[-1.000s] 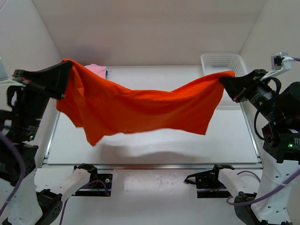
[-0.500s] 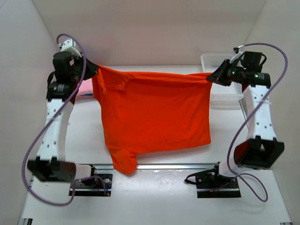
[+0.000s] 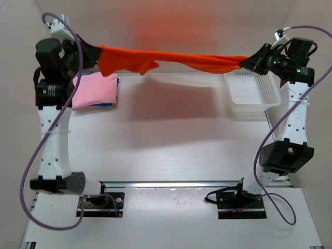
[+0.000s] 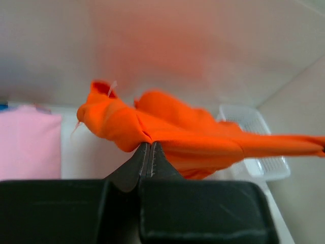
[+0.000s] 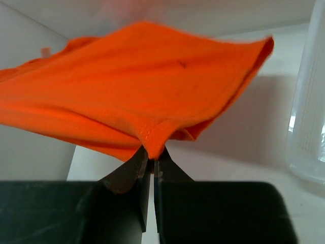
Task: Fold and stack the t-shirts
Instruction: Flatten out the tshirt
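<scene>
The large orange-red t-shirt (image 3: 171,58) is stretched in the air across the back of the table, between both grippers. My left gripper (image 3: 96,52) is shut on its left end, also in the left wrist view (image 4: 147,143). My right gripper (image 3: 245,62) is shut on its right end, where a hem fold sits between the jaws in the right wrist view (image 5: 151,152). A folded light pink t-shirt (image 3: 94,91) lies at the back left on a blue t-shirt (image 3: 106,104), of which only an edge shows.
A white plastic mesh basket (image 3: 251,92) stands at the back right, under the shirt's right end. The white walls close in at the back and sides. The arm bases are at the near edge.
Both grippers have swung the orange-red shirt down and to the back. It hung down as a sheet over the table half a second ago and is now pulled out flat and high.
</scene>
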Motion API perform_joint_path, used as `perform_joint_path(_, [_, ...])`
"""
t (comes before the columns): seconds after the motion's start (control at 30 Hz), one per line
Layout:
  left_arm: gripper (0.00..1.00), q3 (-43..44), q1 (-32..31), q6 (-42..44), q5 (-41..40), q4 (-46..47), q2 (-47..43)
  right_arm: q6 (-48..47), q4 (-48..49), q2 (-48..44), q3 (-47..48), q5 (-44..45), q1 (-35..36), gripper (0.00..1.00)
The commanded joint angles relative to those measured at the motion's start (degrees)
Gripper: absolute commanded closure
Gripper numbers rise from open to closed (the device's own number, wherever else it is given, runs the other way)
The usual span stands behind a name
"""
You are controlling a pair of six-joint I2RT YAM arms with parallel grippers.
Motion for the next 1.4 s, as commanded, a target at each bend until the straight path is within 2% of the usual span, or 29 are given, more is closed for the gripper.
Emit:
perform_joint_path(0.0, [1.0, -12.9, 0.5, 1.9, -2.9, 1.2, -8.2, -2.5, 1.6, -1.8, -10.4, -0.1, -2.6, 1.0])
perform_joint_path(0.03, [1.0, -16.5, 0.4, 2.2, -2.9, 2.4, -10.3, -2.6, 2.2, -3.1, -12.4, -0.1, -2.9, 1.0])
perform_joint_path(0.13, [1.0, -39.5, -1.7, 0.2, -2.9, 6.0, -23.3, -4.2, 4.8, -7.5, -28.8, 0.0, -3.4, 1.0])
perform_joint_path(0.23, [1.0, -54.8, -4.3, -1.7, -2.2, 6.1, -32.8, -5.9, 5.8, -12.2, -42.0, 1.6, -3.3, 1.0])
perform_joint_path(0.37, [1.0, -70.5, -8.9, -5.3, -0.8, 4.7, -41.5, -6.1, 6.5, -18.1, -57.8, 2.8, -1.1, 1.0])
perform_joint_path(0.5, [1.0, -80.8, -10.6, -5.8, 1.7, 4.1, -45.7, -6.8, 5.7, -20.1, -67.8, 5.2, 1.8, 1.0])
perform_joint_path(0.73, [1.0, -87.8, -10.2, -6.5, 3.3, 0.4, -50.8, -7.4, 5.2, -23.9, -77.1, 8.4, 0.6, 1.0])
perform_joint_path(0.83, [1.0, -88.0, -12.1, -7.9, 3.1, 0.7, -51.1, -8.7, 3.5, -24.3, -79.4, 9.3, 0.2, 1.0])
perform_joint_path(0.97, [1.0, -87.3, -9.4, -7.2, 3.0, 0.4, -50.9, -10.0, 2.4, -25.3, -82.3, 8.9, -1.6, 1.0])
perform_joint_path(1.23, [1.0, -82.9, -8.2, -6.4, -1.9, 0.9, -49.6, -9.1, -2.9, -30.1, -80.2, 7.2, -2.6, 1.0])
perform_joint_path(1.37, [1.0, -81.9, -8.0, -5.8, -2.5, 0.2, -49.3, -7.2, -6.6, -34.8, -80.1, 10.7, -0.4, 1.0])
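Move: The t-shirt's landing place, the middle of the table, lies about 50 cm below the left hand, some 12 cm back and 21 cm to its right. From the right hand it is roughly 41 cm down, 15 cm back and 25 cm to the left. The pink stack is about 47 cm below the left hand, 3 cm ahead and 9 cm left; the white basket is some 37 cm below the right hand, 2 cm ahead and 11 cm right. The red t-shirt, still stretched between both shut grippers, is swept fast down and back towards the robot, onto the middle of the table. Both hands drop nearly 40 cm while drawing back over 20, wrists tipping down 40 to 50 degrees; near the end they slow and lift a centimetre or two, keeping their pinch on the near edge. ##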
